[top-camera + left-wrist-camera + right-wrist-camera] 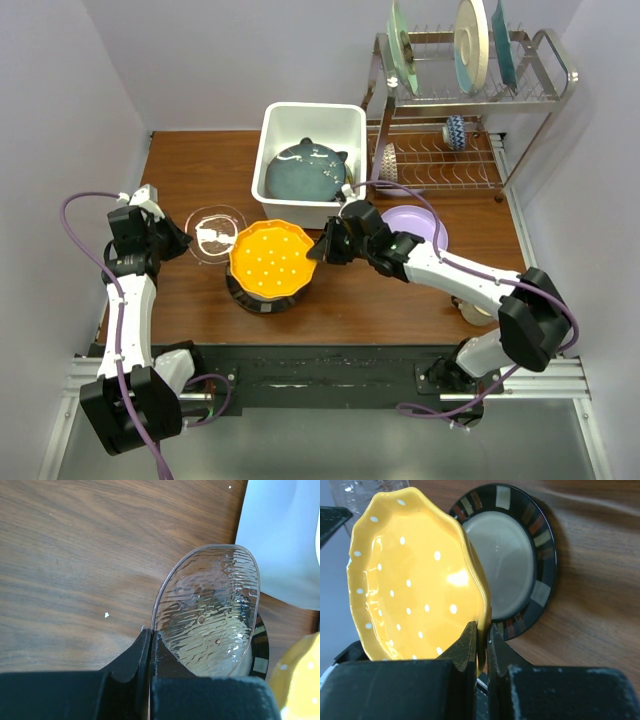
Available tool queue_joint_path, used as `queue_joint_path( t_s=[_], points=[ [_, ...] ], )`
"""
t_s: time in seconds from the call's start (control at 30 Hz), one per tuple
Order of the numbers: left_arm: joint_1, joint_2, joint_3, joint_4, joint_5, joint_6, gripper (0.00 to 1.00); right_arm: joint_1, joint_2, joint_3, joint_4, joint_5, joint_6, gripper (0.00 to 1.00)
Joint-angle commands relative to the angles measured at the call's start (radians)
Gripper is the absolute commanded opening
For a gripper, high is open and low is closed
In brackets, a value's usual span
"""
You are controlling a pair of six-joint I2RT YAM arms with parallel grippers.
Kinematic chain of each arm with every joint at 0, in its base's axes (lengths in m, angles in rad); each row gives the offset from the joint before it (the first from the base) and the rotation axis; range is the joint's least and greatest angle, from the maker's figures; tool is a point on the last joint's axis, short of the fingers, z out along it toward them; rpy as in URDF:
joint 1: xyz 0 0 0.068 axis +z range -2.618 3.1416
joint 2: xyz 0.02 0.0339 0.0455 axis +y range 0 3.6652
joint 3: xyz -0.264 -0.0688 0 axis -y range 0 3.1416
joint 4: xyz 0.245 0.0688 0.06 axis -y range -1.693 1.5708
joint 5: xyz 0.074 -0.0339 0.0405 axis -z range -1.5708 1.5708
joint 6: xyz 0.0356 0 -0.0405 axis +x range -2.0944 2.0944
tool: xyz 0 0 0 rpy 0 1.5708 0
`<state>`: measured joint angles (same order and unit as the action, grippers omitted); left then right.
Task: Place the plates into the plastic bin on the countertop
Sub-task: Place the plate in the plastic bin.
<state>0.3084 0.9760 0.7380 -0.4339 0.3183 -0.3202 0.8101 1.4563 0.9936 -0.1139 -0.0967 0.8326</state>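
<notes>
My right gripper (322,247) (482,632) is shut on the rim of the orange dotted plate (272,258) (415,580) and holds it tilted above the black-rimmed striped plate (262,302) (515,565), which lies on the countertop (380,300). My left gripper (182,238) (151,636) is shut on the edge of the clear glass plate (215,232) (210,615). The white plastic bin (285,118) (285,540) stands at the back centre with a dark teal plate (305,170) inside. A lilac plate (420,222) lies partly under my right arm.
A metal wire dish rack (470,150) stands at the back right with large plates upright on its top shelf. A cream object (476,312) sits beside the right arm's elbow. A black rail (330,355) runs along the near edge.
</notes>
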Motion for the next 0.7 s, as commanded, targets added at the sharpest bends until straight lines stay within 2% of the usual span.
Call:
queue_joint_path(
  t_s=[0.0, 0.67],
  points=[
    [0.012, -0.003, -0.005, 0.038, 0.024, 0.015, 0.0, -0.005, -0.076, 0.112, 0.131, -0.037, 0.028, 0.0],
    [0.012, -0.002, -0.005, 0.04, 0.027, 0.015, 0.0, -0.061, 0.019, 0.313, 0.117, -0.014, -0.02, 0.0]
  ],
)
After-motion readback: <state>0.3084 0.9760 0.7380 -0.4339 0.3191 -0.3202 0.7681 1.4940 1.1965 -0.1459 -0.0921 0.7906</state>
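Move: About 19 cm ahead of the right hand, nearly straight out and 8 cm lower, sits the white bin, the place for the yellow plate it holds; the dark cat plate in it is 18 cm ahead, 2 cm left and 7 cm down. The striped plate lies 5 cm back, 11 cm left, 13 cm below; the purple plate 6 cm ahead, 22 cm right, 14 cm below. From the left hand the bin is 16 cm ahead, 28 cm right, 8 cm lower. Rising about 7 cm, the right hand carries the already lifted yellow plate higher above the striped plate, pinched by its rim, and increasingly swings forward, some 4 cm in all, shortening the level gap to the bin. The wrist tips the fingers up by under 10 degrees; they stay shut on the rim. ##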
